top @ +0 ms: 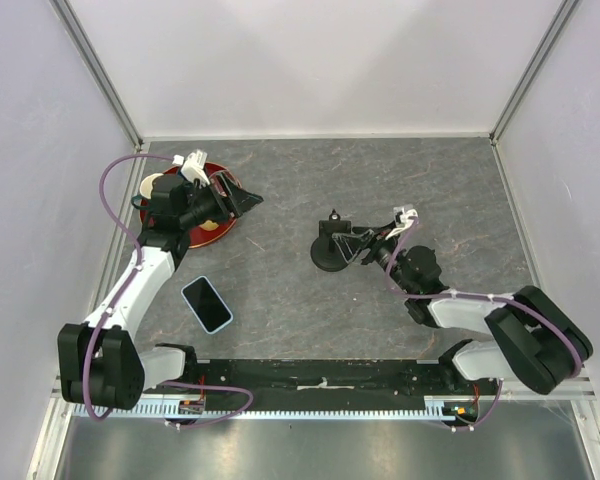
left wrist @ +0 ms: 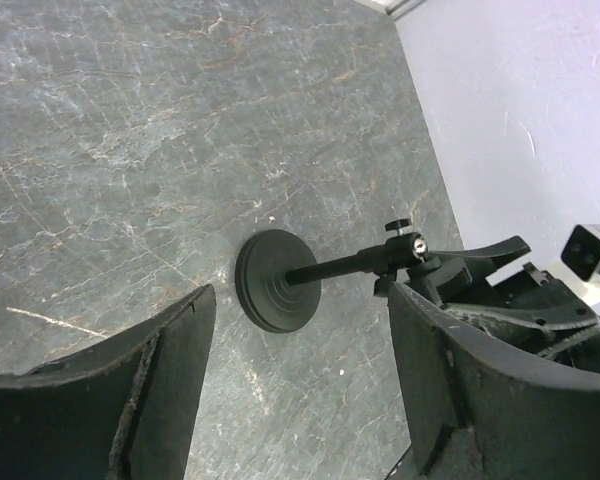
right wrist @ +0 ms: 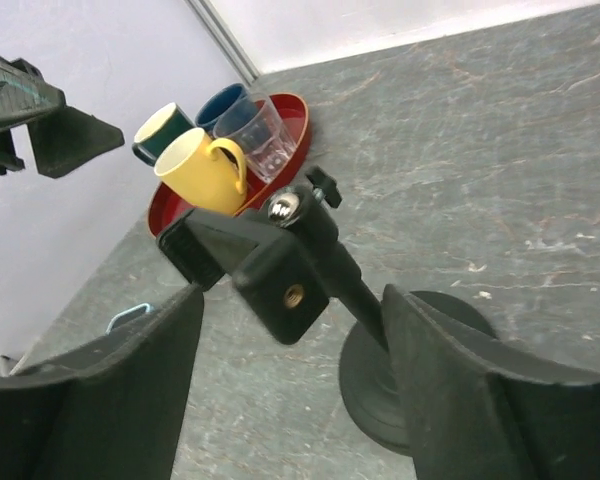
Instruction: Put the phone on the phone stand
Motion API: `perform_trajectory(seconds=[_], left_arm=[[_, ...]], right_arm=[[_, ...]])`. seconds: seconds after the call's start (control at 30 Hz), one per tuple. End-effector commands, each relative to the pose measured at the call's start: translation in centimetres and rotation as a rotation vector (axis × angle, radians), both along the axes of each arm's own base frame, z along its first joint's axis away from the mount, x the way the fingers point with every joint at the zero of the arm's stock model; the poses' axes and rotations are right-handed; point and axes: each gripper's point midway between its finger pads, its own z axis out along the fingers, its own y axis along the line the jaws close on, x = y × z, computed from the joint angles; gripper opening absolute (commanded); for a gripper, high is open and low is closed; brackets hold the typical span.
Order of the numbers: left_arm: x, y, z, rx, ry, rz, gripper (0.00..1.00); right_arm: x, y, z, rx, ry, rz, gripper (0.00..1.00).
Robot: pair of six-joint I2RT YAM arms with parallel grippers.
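Observation:
The phone (top: 207, 304), black screen and light blue edges, lies flat on the grey table near the left arm's base. A light blue corner of it shows in the right wrist view (right wrist: 130, 317). The phone stand (top: 332, 256) stands mid-table on its round base (right wrist: 400, 385), with its clamp (right wrist: 280, 270) on top. It also shows in the left wrist view (left wrist: 277, 280). My right gripper (top: 358, 245) (right wrist: 295, 300) is open, with a finger on either side of the stand's clamp and post. My left gripper (top: 248, 198) (left wrist: 300, 400) is open and empty, held above the table left of the stand and pointing at it.
A red tray (top: 223, 228) (right wrist: 290, 140) at the back left holds a yellow mug (right wrist: 200, 170), a dark mug (right wrist: 160, 130) and a glass (right wrist: 255, 130). The left arm hangs over it. White walls close the left, back and right sides.

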Motion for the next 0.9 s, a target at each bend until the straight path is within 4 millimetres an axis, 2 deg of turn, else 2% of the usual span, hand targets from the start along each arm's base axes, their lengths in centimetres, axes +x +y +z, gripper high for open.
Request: perform_trajectory(seconds=[0.0,0.07,0.17,0.2,0.23,0.27,0.3,0.33,0.37,0.4,0.43,0.47,0.53,0.57,0.63,0.67,0.73,0.87], left_arm=[[1.1,1.2,1.1,0.054,-0.03,0.063,0.77],[1.4,2.4,0.2,0.102,0.003,0.138,0.77],[2.1,4.8,-0.6,0.182,0.053,0.274,0.78],[2.6,6.4,-1.0,0.229,0.063,0.357,0.79],[2.2,7.3,-1.9,0.264,0.109,0.4,0.8],[2.3,8.2,-1.8,0.293,0.121,0.45,0.8],[2.4,10.1,-2.0,0.342,0.14,0.555,0.83],[1.2,10.9,-3.3,0.384,0.224,0.585,0.83],[0.8,11.4,-3.0,0.378,0.254,0.623,0.83],[0.0,11.9,-3.6,0.395,0.296,0.648,0.83],[-0.9,12.1,-4.3,0.4,0.336,0.658,0.83],[-3.0,12.3,-5.8,0.402,0.427,0.677,0.83],[-4.6,12.5,-7.0,0.402,0.485,0.693,0.83],[-6.2,12.5,-8.1,0.391,0.534,0.703,0.84],[-7.5,12.3,-9.0,0.356,0.583,0.716,0.85],[-8.3,11.9,-10.0,0.338,0.62,0.71,0.96],[-9.1,10.8,-10.7,0.288,0.654,0.676,0.97],[-10.5,10.9,-13.4,0.262,0.755,0.73,0.98]], right_arm=[[-0.4,-1.1,1.8,-0.01,-0.053,-0.035,0.88],[-0.6,-2.0,1.2,-0.023,-0.036,-0.068,0.97],[-0.3,-3.9,0.6,-0.056,-0.021,-0.165,0.98],[-0.3,-4.2,0.6,-0.064,-0.015,-0.178,0.98],[-0.2,-4.4,0.7,-0.078,-0.02,-0.188,0.98],[-0.1,-4.7,0.7,-0.085,-0.02,-0.202,0.98],[-0.1,-4.8,0.8,-0.086,-0.024,-0.207,0.98],[-0.2,-4.8,0.9,-0.083,-0.027,-0.21,0.98],[-0.1,-5.1,1.0,-0.08,-0.027,-0.22,0.98],[-0.2,-5.1,1.0,-0.079,-0.028,-0.221,0.98],[-0.3,-5.2,1.0,-0.077,-0.03,-0.222,0.98],[-0.4,-5.3,1.3,-0.066,-0.036,-0.225,0.98],[-0.5,-5.5,1.5,-0.057,-0.042,-0.233,0.98],[-0.5,-5.7,1.8,-0.047,-0.048,-0.241,0.98],[-0.5,-5.9,1.8,-0.047,-0.051,-0.251,0.98],[-0.5,-5.9,1.7,-0.05,-0.049,-0.254,0.98],[-0.5,-6.2,1.6,-0.05,-0.045,-0.266,0.98],[-0.7,-6.6,2.4,-0.035,-0.07,-0.278,0.98]])
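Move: The phone lies flat about 20 cm back and 12 cm left of the left hand, roughly 22 cm below it. The yellow mug is 8 cm ahead and 14 cm left of that hand; the phone stand is some 24 cm to its right and 3 cm back. From the right hand, the stand's middle is about 5 cm left, 3 cm ahead and 8 cm down, its head between the fingertips; the phone is 41 cm left and 14 cm back. Swing the left gripper about 11 cm left while it starts to sink, then draw it back and down towards the phone, ending some 11 cm lower; turn it counter-clockwise, tip the fingers steeply down and open them fully. Meanwhile open the right fingers the rest of the way off the stand's head and withdraw that hand about 5 cm to the right, yawing slightly clockwise. ##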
